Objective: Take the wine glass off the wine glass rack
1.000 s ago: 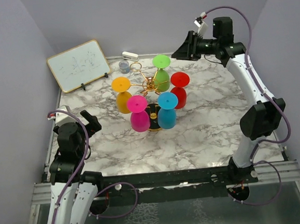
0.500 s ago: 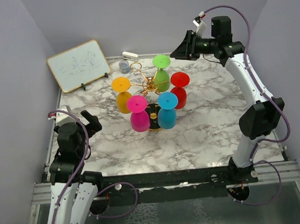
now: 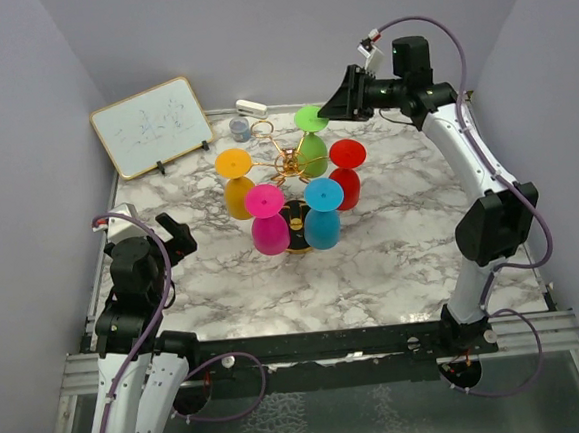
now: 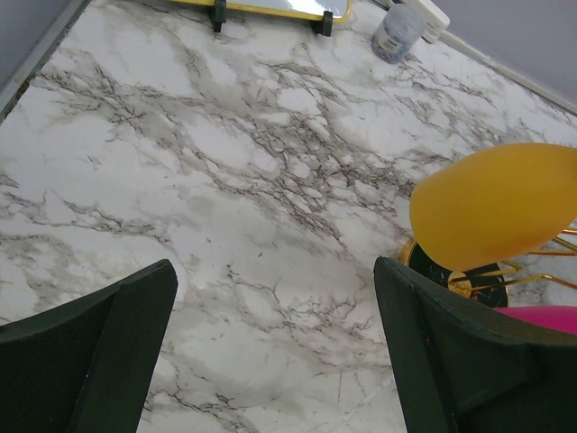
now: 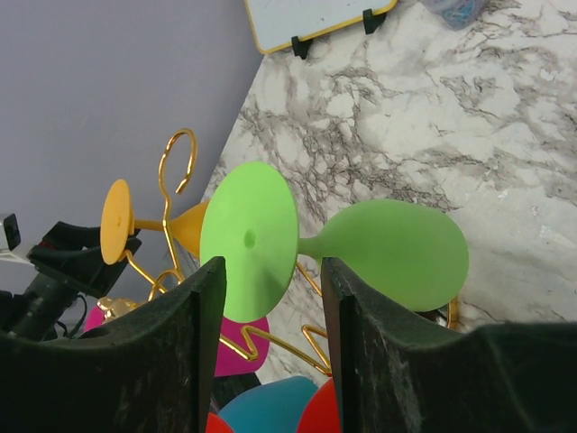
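Observation:
The gold wine glass rack [image 3: 287, 163] stands mid-table with several coloured wine glasses hanging upside down from it. The green wine glass [image 3: 310, 121] hangs at the back. My right gripper [image 3: 333, 107] hovers just right of its foot. In the right wrist view the gripper [image 5: 270, 271] is open, and the lower edge of the green foot [image 5: 248, 239] lies between its fingers [image 5: 194, 343]; the green bowl [image 5: 397, 253] lies beyond. My left gripper [image 3: 176, 235] stands open and empty at the left edge, in its wrist view [image 4: 275, 271] above bare marble, left of the orange glass [image 4: 491, 216].
Orange [image 3: 233, 163], pink [image 3: 264, 200], blue [image 3: 322, 193] and red [image 3: 347, 153] glasses hang around the post. One rack ring [image 3: 262, 129] is bare. A whiteboard [image 3: 152, 125], a small blue cup [image 3: 239, 128] and a white object [image 3: 251, 107] sit at the back left. Walls enclose the table.
My right arm has moved left and closer to the green glass's foot. The left arm and the glasses have not moved.

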Robot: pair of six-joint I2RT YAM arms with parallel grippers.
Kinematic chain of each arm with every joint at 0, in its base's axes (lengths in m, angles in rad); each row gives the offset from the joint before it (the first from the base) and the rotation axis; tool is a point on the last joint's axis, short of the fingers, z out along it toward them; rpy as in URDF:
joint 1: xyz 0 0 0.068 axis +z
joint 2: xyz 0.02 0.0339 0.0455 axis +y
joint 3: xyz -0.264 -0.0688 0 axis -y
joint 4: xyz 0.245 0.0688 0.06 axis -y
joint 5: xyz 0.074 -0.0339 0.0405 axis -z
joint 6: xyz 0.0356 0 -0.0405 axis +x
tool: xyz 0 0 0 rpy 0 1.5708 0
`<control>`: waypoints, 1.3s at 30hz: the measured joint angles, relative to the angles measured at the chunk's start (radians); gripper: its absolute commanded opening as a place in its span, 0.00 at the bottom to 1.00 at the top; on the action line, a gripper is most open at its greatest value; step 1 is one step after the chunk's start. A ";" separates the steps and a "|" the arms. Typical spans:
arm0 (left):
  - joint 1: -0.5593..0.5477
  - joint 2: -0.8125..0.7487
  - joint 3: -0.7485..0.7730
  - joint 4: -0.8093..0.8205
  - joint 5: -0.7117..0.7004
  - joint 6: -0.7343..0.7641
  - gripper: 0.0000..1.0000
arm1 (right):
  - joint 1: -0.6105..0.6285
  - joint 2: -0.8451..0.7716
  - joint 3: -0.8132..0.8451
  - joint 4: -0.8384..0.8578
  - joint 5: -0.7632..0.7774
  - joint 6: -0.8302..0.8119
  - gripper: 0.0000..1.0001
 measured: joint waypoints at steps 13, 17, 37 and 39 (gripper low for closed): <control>0.000 0.000 0.000 0.000 0.002 0.003 0.93 | 0.019 0.018 0.000 0.001 0.020 -0.007 0.24; 0.000 0.000 0.000 0.000 0.002 0.004 0.93 | 0.019 0.018 0.000 0.008 0.023 -0.006 0.18; 0.000 0.000 0.000 0.000 0.002 0.006 0.93 | 0.019 -0.050 -0.076 0.137 0.019 0.071 0.04; 0.000 0.000 0.000 0.000 0.002 0.006 0.93 | 0.019 -0.058 -0.087 0.148 0.012 0.082 0.04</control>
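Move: The green glass hangs bowl down, its foot about 3 cm to the right hand's left, level ahead and 1 cm lower. From that hand, the red glass's foot is some 9 cm back and 3 cm right, the blue one's 19 cm back and 2 cm left, and the orange one's 9 cm back and 18 cm left. From the left hand, the green foot lies about 20 cm ahead, 28 cm right and 8 cm higher. The green glass's foot is taken by its near rim: the right hand eases about 1 cm left and down onto it, then the half-open fingers close almost shut and pinch the thin disc. Only then does the hand rise some 2.5 cm, drawing back about 1 cm, with a slight wrist tilt of about 5 degrees. ##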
